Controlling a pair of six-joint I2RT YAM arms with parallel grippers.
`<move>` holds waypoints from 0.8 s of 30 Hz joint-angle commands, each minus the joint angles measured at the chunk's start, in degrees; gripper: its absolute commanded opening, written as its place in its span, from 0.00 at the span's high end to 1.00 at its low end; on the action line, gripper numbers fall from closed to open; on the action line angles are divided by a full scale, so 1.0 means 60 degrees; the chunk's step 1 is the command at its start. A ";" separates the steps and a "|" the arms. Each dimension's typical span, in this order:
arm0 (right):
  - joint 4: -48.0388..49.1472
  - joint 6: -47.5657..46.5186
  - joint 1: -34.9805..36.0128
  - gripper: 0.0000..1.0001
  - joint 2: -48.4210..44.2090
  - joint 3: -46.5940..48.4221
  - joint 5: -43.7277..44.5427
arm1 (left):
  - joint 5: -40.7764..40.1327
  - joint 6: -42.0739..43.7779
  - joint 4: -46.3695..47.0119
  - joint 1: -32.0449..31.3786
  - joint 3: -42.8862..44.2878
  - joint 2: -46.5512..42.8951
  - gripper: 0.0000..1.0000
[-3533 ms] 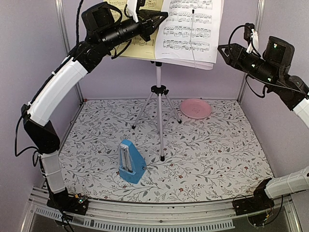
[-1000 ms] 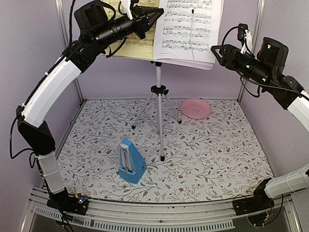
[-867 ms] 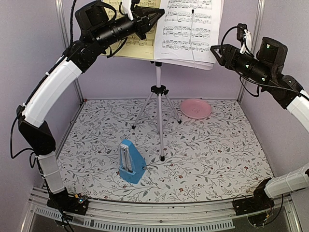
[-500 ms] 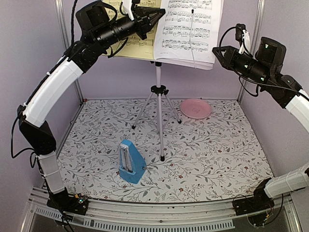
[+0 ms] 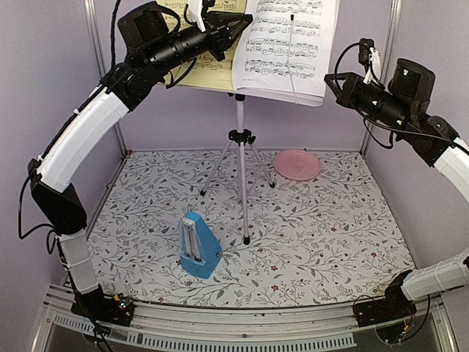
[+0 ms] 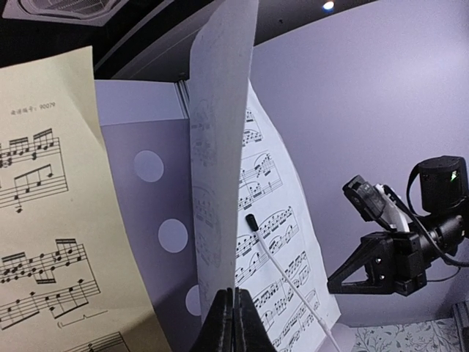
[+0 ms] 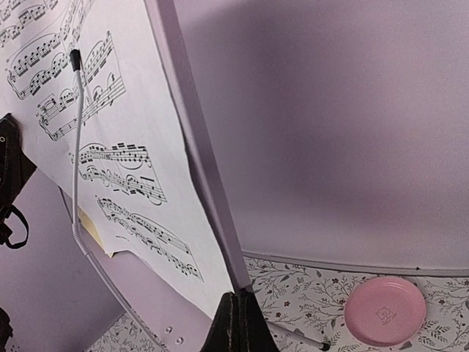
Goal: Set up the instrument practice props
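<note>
The music stand (image 5: 240,147) rises on silver tripod legs at the back centre, and its perforated desk (image 6: 139,220) carries both sheets. The yellow sheet (image 5: 212,70) rests on the left. My left gripper (image 5: 238,22) is shut on the left edge of the white sheet (image 5: 282,44), which stands edge-on in the left wrist view (image 6: 220,147). My right gripper (image 5: 327,79) is shut at that sheet's lower right edge (image 7: 212,220), where a pale strip runs into the closed jaws. The blue metronome (image 5: 198,246) stands upright on the mat in front.
A thin white holder arm (image 5: 293,51) with a black tip lies across the white sheet. A pink round plate (image 5: 297,163) sits at the back right of the floral mat (image 5: 330,242). Metal frame posts (image 5: 94,44) stand at both back corners.
My right gripper has gone from half open to shut and sunk slightly at the white sheet's right edge. The left gripper has kept its grip.
</note>
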 commanded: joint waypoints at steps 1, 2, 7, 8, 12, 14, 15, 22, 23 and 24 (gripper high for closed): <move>0.0099 0.0133 -0.0017 1.00 -0.0270 -0.0372 -0.0236 | 0.0127 -0.0091 0.0181 -0.0027 -0.0058 0.0143 0.96; 0.0082 0.0144 -0.0010 1.00 -0.0300 -0.0427 -0.0223 | 0.0129 -0.0109 0.0187 -0.0031 -0.0058 0.0145 0.96; 0.0050 0.0167 -0.0009 1.00 -0.0379 -0.0630 -0.0222 | 0.0145 -0.0126 0.0165 -0.0024 -0.0050 0.0160 0.96; 0.0050 0.0178 -0.0009 1.00 -0.0392 -0.0666 -0.0222 | 0.0144 -0.0127 0.0166 -0.0029 -0.0053 0.0163 0.96; 0.0136 0.0196 -0.0009 1.00 -0.0452 -0.0710 -0.0352 | 0.0165 -0.0120 0.0138 -0.0041 -0.0057 0.0174 0.97; 0.0201 0.0104 -0.0011 1.00 -0.0445 -0.0672 -0.0524 | 0.0157 -0.0121 0.0136 -0.0060 -0.0047 0.0174 0.97; 0.0217 0.0107 -0.0008 0.94 -0.0450 -0.0642 -0.0512 | 0.0153 -0.0116 0.0139 -0.0063 -0.0051 0.0174 0.97; 0.0379 0.0001 -0.0008 0.61 -0.0641 -0.0601 -0.0132 | 0.0127 -0.0062 0.0117 -0.0053 -0.0052 0.0147 0.97; 0.0397 -0.0055 -0.0009 0.61 -0.0632 -0.0589 -0.0110 | 0.0135 -0.0072 0.0120 -0.0055 -0.0050 0.0158 0.97; 0.0401 -0.0112 -0.0009 0.60 -0.0605 -0.0570 -0.0105 | 0.0147 -0.0066 0.0131 -0.0059 -0.0048 0.0160 0.97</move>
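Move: At the right hand, the white sheet's edge just above its lower right corner is already between the shut fingers; the stand desk's lower right corner lies about 5 cm below and 1 cm left, and the thin page clip some 7 cm left, 5 cm higher and 2 cm farther out. From the left hand, which pinches the same sheet's left edge, that gripped spot is roughly 16 cm right, level in depth and 13 cm lower. Drawing the white sheet's lower right edge down along the stand, the right hand sinks about 2.5 cm with its fingers shut, pauses, then opens them to a bit over a third, letting go of the paper, and eases up and back by about 1 cm each. The left hand stays put, keeping its pinch on the sheet's left edge. ##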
